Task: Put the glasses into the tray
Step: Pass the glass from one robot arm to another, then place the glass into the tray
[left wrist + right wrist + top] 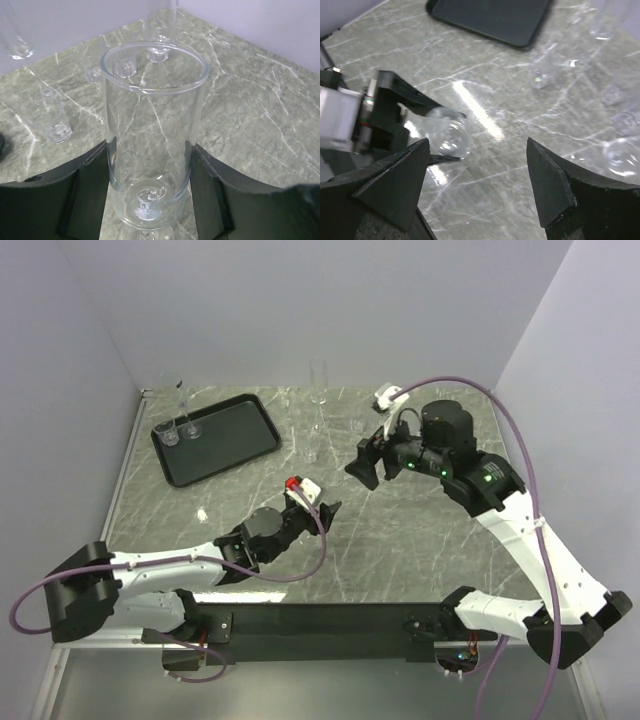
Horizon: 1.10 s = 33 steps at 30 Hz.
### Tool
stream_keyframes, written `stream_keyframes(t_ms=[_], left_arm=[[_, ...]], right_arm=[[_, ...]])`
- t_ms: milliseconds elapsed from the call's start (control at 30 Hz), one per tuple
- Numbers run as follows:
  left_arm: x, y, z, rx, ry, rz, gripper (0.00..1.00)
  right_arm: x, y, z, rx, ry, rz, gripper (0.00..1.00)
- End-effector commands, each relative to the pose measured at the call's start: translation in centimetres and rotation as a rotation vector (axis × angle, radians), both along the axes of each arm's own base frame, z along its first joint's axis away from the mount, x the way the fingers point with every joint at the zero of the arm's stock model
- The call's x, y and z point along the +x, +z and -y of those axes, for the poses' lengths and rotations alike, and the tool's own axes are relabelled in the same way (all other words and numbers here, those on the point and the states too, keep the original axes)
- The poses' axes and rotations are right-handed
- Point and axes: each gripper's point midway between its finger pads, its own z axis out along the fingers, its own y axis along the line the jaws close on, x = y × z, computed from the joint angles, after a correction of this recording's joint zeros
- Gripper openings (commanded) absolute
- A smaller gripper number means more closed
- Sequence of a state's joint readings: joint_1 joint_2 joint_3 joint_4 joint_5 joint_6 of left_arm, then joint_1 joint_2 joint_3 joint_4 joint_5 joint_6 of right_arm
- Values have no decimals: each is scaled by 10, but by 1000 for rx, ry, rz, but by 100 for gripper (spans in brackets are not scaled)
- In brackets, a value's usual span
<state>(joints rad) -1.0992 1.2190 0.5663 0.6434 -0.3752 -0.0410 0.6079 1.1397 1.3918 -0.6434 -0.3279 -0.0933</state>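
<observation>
My left gripper [149, 152] is shut on a clear stemmed glass [150, 115]; both black fingers press its lower bowl. In the top view that gripper [326, 511] hovers over mid-table. The right wrist view shows the same held glass [448, 133] at left. My right gripper [477, 150] stands open with nothing between its fingers, and in the top view it [364, 466] hangs right of centre. The black tray [240, 430] lies at the far left, holding one short glass [168, 436] and a tall flute [181, 398]. Several more glasses [318, 390] stand on the table behind the grippers.
Grey walls close in the marble table at left, back and right. Loose glasses [56, 127] stand ahead of the left gripper, others [622, 156] to the right of the right gripper. The tray's near corner [517, 35] shows at the top of the right wrist view.
</observation>
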Motion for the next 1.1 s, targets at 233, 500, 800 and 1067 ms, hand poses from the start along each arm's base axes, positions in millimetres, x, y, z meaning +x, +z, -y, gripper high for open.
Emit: stream_keyframes(t_ms=[233,500,800,1067], left_arm=[[29,66,-65,-161,154,89,25],[80,93,-140,-209,349,153,26],[148,113,-192,-215,484,198,26],[215,104,-232,-222,573,177,25]], right_arm=[[23,47,83,93,-194,162,85],[26,33,115,116,-291,163,86],[33,19,142,133,-364,151,86],[33,15,155,138,-403,145,86]])
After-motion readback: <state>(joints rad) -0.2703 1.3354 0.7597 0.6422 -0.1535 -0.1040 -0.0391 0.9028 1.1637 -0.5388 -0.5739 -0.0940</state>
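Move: The left hand holds the upright stemmed glass by its bowl. The tray's middle lies about 24 cm ahead, 27 cm to its left and some 20 cm below. On the tray's far left, the flute stands about 27 cm ahead and 34 cm left, the tumbler 26 cm ahead and 40 cm left; a small glass stands 21 cm ahead, 5 cm left. From the empty right hand, the tray is roughly 22 cm ahead, 32 cm left and 33 cm below. Keeping its pinch on the bowl of the stemmed glass, the left hand carries it towards the tray: first mainly left and up about 5 cm, then forward and left at that height, some 30 cm in all, turning about 35 degrees counter-clockwise. The right hand, already open and clear, draws off about 15 cm to the right, slightly forward, turning clockwise. ##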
